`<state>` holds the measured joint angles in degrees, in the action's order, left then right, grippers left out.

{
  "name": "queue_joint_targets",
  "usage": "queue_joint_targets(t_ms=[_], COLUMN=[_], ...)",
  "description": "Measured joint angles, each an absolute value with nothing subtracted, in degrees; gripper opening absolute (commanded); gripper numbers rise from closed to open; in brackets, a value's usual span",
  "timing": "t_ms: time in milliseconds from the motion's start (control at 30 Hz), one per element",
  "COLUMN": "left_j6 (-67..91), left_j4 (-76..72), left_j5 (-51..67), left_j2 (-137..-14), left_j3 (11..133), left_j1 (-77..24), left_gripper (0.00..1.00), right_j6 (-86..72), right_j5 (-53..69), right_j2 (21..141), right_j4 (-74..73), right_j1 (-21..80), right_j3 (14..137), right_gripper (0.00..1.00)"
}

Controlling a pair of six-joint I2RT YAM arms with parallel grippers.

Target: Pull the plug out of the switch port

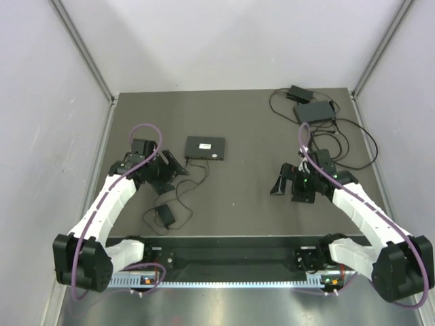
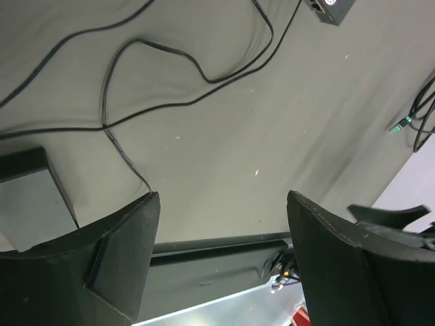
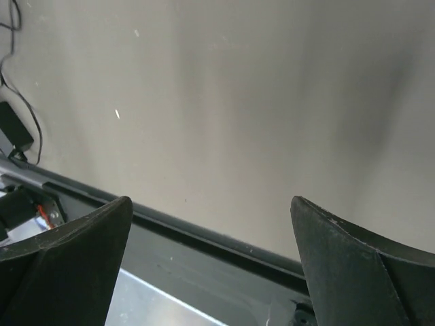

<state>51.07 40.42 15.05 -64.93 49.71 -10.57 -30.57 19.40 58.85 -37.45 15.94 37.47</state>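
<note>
A flat black switch point(image 1: 205, 147) lies left of the table's middle, and one corner of the switch point(image 2: 331, 8) shows at the top of the left wrist view. A thin black cable point(image 1: 192, 175) meets its near edge, where the plug point(image 1: 195, 161) is too small to make out. My left gripper point(image 1: 171, 170) hovers open just left of and nearer than the switch, with nothing between its fingers point(image 2: 129, 251). In that wrist view the left gripper point(image 2: 223, 204) is over bare mat. My right gripper point(image 1: 284, 182) point(image 3: 212, 204) is open and empty, well right of the switch.
The cable point(image 2: 170, 61) loops across the mat to a small black adapter point(image 1: 165, 216) near the front rail point(image 1: 231, 257). A second black box point(image 1: 315, 112) with an adapter point(image 1: 299, 93) and tangled cables sits at the back right. Grey walls enclose the table.
</note>
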Motion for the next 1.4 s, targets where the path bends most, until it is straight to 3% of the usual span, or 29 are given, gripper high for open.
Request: queue_joint_targets(t_ms=[367,700,867,967,1167,1400], left_j6=[48.01,41.32,38.33,36.8,33.58,31.2], left_j4=[39.42,36.67,35.55,35.55,35.62,35.59], left_j5=[17.19,15.22,15.31,14.85,13.96,13.32], left_j2=[-65.56,-79.85,-92.07,-97.58,-103.94,-105.69], left_j3=[49.89,57.76,64.99,69.93,74.48,73.65], left_j1=[-10.57,-9.96,-8.49,-8.23,-8.25,-8.25], left_gripper=[0.69,0.67,0.6,0.5,0.38,0.36], right_j6=[-23.59,-23.07,-22.98,-22.9,-22.9,-22.9], right_j5=[24.58,30.94,32.32,32.67,32.64,32.62], right_j2=[67.7,73.78,73.78,73.78,73.78,73.78], right_j4=[-36.45,-35.94,-35.59,-35.79,-35.88,-35.86], right_j1=[15.94,15.94,15.94,15.94,15.94,15.94], right_j3=[49.54,54.48,55.66,56.12,56.36,56.34], right_gripper=[1.0,1.0,1.0,1.0,1.0,1.0])
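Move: The plug, in the switch's near left corner, is about 15 cm ahead of the left hand, 4 cm to its right and 12 cm below. From this hand, the switch's middle lies some 20 cm ahead and 11 cm right; the black power adapter lies about 7 cm back and 6 cm left, both at table height. From the right hand, the plug is roughly 17 cm ahead, 40 cm left and 8 cm below. Left hand reaches about 12 cm forward and 8 down towards the plug, half-closing; open right hand rises forward-left. ##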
